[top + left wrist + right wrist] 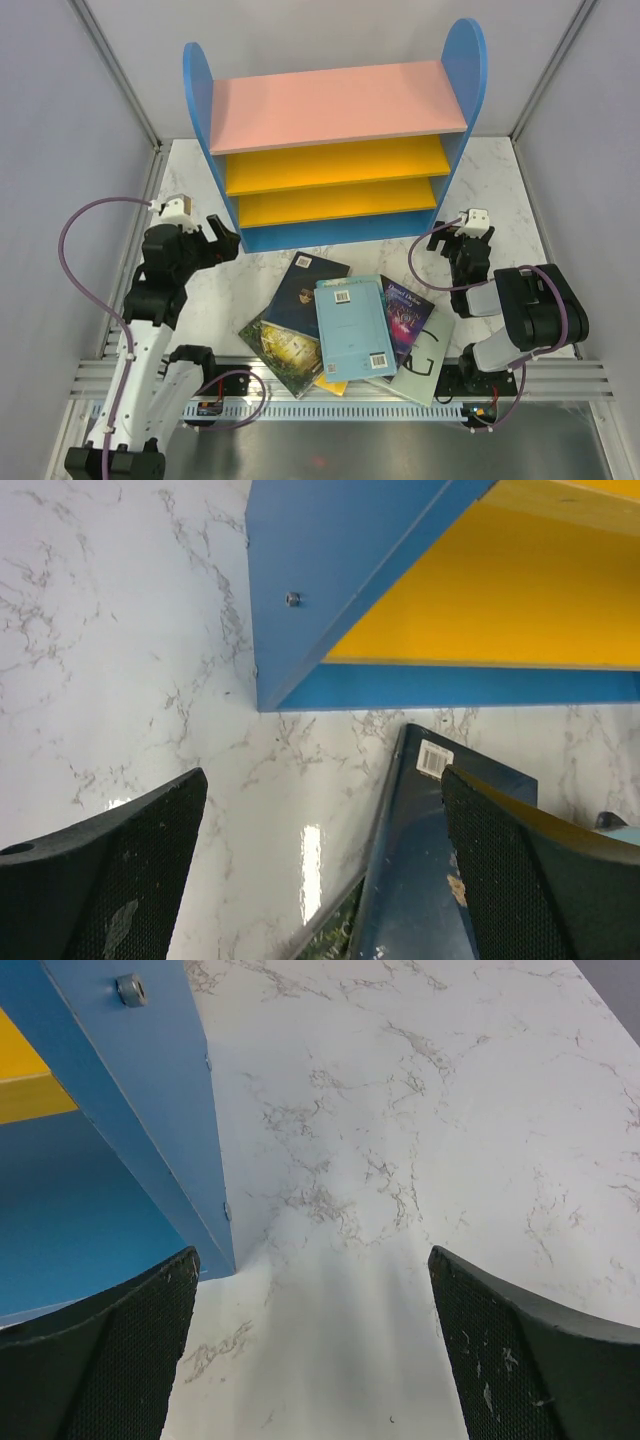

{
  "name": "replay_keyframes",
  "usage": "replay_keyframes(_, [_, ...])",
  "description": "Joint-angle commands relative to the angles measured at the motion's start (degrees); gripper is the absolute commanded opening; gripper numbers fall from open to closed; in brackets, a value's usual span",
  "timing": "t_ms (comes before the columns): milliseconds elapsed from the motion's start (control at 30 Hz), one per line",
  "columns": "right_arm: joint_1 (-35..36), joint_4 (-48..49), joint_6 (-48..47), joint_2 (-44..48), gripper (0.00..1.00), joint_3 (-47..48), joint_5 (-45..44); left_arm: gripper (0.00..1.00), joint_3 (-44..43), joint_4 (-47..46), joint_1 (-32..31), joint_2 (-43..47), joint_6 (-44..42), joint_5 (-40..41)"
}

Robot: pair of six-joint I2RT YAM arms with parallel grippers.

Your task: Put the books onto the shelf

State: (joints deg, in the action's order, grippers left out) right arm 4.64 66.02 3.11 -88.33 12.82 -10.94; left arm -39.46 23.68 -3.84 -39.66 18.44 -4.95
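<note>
The shelf [330, 110] stands at the back of the table, with blue side panels, a pink top and two bare yellow boards. The books lie in an overlapping pile in front of it: light blue [350, 325] on top, dark navy [305, 290], purple [408, 315], green-gold forest [285, 348], a yellow corner [332, 385] and pale grey [425, 360]. My left gripper [222, 240] hangs open to the left of the pile, near the shelf's left foot. In the left wrist view the open gripper [322, 780] frames bare marble, and the navy book [420, 880] lies by the right finger. My right gripper [468, 238] is open and holds nothing beside the shelf's right panel [130, 1100].
The table top is white marble [200, 300] enclosed by grey walls with metal posts. An aluminium rail [350, 400] runs along the near edge, just below the pile. Purple cables loop from both arms.
</note>
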Motion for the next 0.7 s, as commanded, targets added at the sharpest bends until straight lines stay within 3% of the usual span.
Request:
replay_keyframes(0, [-0.25, 2.8, -0.57, 0.18, 0.98, 0.89, 1.01, 1.0, -5.53, 11.46, 0.23, 2.48, 4.33, -3.04])
replay_keyframes(100, [-0.16, 3.15, -0.65, 1.84, 0.98, 0.01, 1.44, 1.0, -10.27, 16.91, -0.12, 4.5, 3.1, -5.51])
replay_keyframes(200, [-0.16, -8.67, -1.53, 10.61, 0.98, 2.73, 1.36, 1.0, -13.17, 17.72, -0.12, 6.26, 6.0, -3.57])
replay_keyframes(233, [-0.08, -18.11, -2.23, 16.9, 0.98, 3.87, 1.53, 1.0, -13.97, 17.71, -0.12, 6.09, 6.08, -4.44])
replay_keyframes(333, [0.28, -28.19, -2.59, 31.83, 0.98, 5.99, 2.24, 1.0, -16.87, 17.71, -0.12, 6.08, 5.56, -5.86])
replay_keyframes(433, [1.07, -45.64, 4.16, 44.42, 0.98, 9.06, 1.09, 1.0, -17.67, 17.71, -0.12, 7.23, 5.56, -5.86])
replay_keyframes(600, [2.91, -72.14, 18.56, 52.29, 0.98, 21.62, 9.67, 1.0, -17.66, 17.71, -0.12, 5.3, 5.56, -5.86])
replay_keyframes(667, [2.83, -79.44, 30.07, 54.58, 0.98, 25.3, 13.46, 1.0, -17.58, 17.71, -0.21, 3.28, 5.56, -5.86])
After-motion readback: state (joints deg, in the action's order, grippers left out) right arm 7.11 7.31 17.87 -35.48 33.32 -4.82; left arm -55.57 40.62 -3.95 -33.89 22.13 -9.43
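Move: The light-blue book on top of the pile lies about 21 cm back and 24 cm to the left of my right hand, some 7 cm below. From that hand, the purple book is 19 cm back and 13 cm left, and the shelf's right foot 3 cm ahead and 5 cm left. From my left hand, about 20 cm up, the light-blue book is 13 cm back and 23 cm right, the dark-blue book 5 cm back and 12 cm right, and the shelf's left foot 6 cm ahead and 1 cm left. I swing my empty right hand up beside the shelf's right foot, about 23 cm, drawing back and finally a little left as its fingers tip up and its left side rises some 15 degrees. My left hand climbs about 9 cm and backs off 5 cm from the shelf's left foot, then starts to settle slightly. Both grippers stay wide open. ##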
